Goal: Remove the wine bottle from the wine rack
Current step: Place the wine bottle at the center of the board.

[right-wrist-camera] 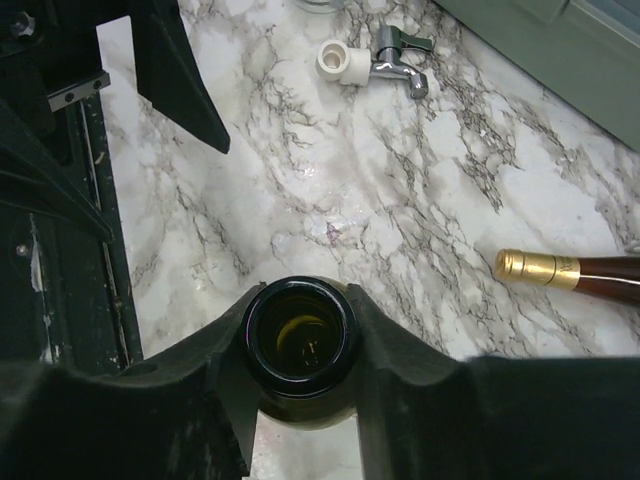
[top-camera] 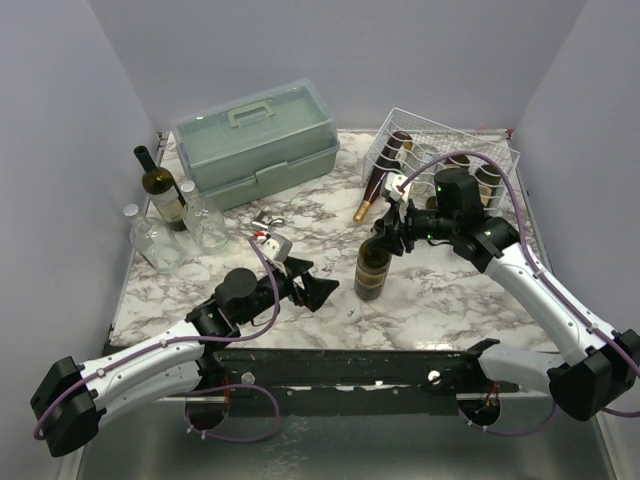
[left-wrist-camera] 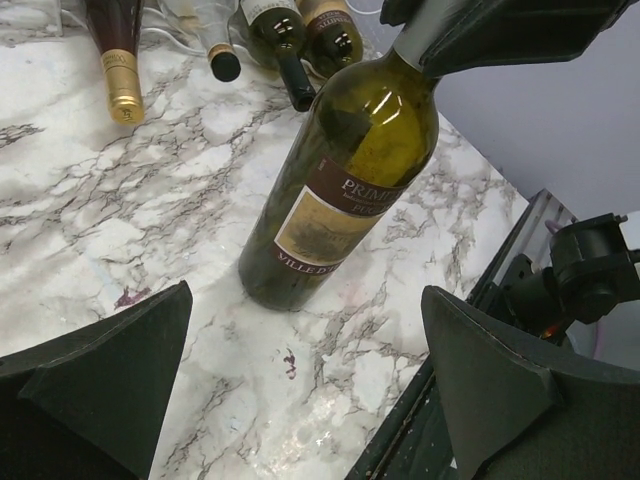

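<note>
A dark green wine bottle [top-camera: 373,268] with a brown and cream label stands upright on the marble table, in front of the white wire wine rack [top-camera: 445,140]. My right gripper [top-camera: 386,236] is shut on its neck from the right side. In the right wrist view the open mouth of the bottle [right-wrist-camera: 300,290] sits between the two fingers of the right gripper [right-wrist-camera: 300,305]. My left gripper [top-camera: 312,288] is open and empty, a short way left of the bottle. The left wrist view shows the bottle [left-wrist-camera: 345,185] beyond the spread left gripper [left-wrist-camera: 300,400].
A gold-capped bottle [top-camera: 366,203] slants from the rack onto the table, and more bottles [top-camera: 486,176] lie in the rack. A grey-green toolbox [top-camera: 255,140] stands at the back. A green bottle [top-camera: 164,195] and clear glass bottles [top-camera: 157,243] are at left. A small metal tap [top-camera: 270,240] lies mid-table.
</note>
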`<action>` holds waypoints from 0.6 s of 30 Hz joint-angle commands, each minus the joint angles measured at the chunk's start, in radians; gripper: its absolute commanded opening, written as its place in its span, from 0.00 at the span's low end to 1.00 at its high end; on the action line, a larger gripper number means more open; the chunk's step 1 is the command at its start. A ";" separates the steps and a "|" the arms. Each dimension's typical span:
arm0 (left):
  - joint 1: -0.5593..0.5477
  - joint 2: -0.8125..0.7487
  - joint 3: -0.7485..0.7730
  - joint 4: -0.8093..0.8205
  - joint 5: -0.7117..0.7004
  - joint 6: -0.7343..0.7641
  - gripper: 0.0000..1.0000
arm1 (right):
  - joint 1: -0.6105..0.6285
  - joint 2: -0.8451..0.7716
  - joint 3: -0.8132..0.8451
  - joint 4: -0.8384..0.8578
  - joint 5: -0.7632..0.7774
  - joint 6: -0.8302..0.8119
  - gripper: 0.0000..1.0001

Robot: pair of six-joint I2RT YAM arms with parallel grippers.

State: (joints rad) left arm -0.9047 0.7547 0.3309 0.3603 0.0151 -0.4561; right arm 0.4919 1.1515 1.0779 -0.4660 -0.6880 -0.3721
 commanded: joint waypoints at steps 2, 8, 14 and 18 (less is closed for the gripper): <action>0.003 -0.014 0.039 -0.015 0.049 -0.009 0.99 | 0.007 -0.037 -0.019 -0.018 -0.045 -0.045 0.53; 0.004 -0.006 0.064 -0.019 0.098 0.022 0.99 | 0.005 -0.068 -0.035 -0.050 -0.051 -0.047 0.77; 0.004 0.007 0.099 -0.024 0.159 0.093 0.99 | -0.082 -0.103 0.059 -0.189 -0.263 -0.057 0.94; 0.004 0.025 0.142 -0.034 0.198 0.167 0.99 | -0.214 -0.137 0.124 -0.255 -0.477 -0.062 0.97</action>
State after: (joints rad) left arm -0.9043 0.7628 0.4072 0.3481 0.1356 -0.3882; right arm 0.3733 1.0645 1.1202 -0.6247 -0.9119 -0.4198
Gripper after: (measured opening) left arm 0.987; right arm 0.964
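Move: The wine bottle stands upright on the board with its neck already between the right hand's fingers, its middle about 11 cm straight below that hand. From the right hand, the gold-capped bottle's middle lies some 25 cm ahead and 2 to the right; the wine rack about 28 ahead and 16 to the right; the tap about 15 ahead and 24 to the left. From the left hand, the wine bottle is about 5 cm ahead, 11 to the right and 5 lower. Back towards its base goes the right hand, about 3 cm, its fingers opening almost fully and letting go of the bottle neck; late on it also rises some 3 cm and draws away to the right. The empty left hand, still wide open beside the bottle, lifts about 3 cm and turns slightly clockwise. ##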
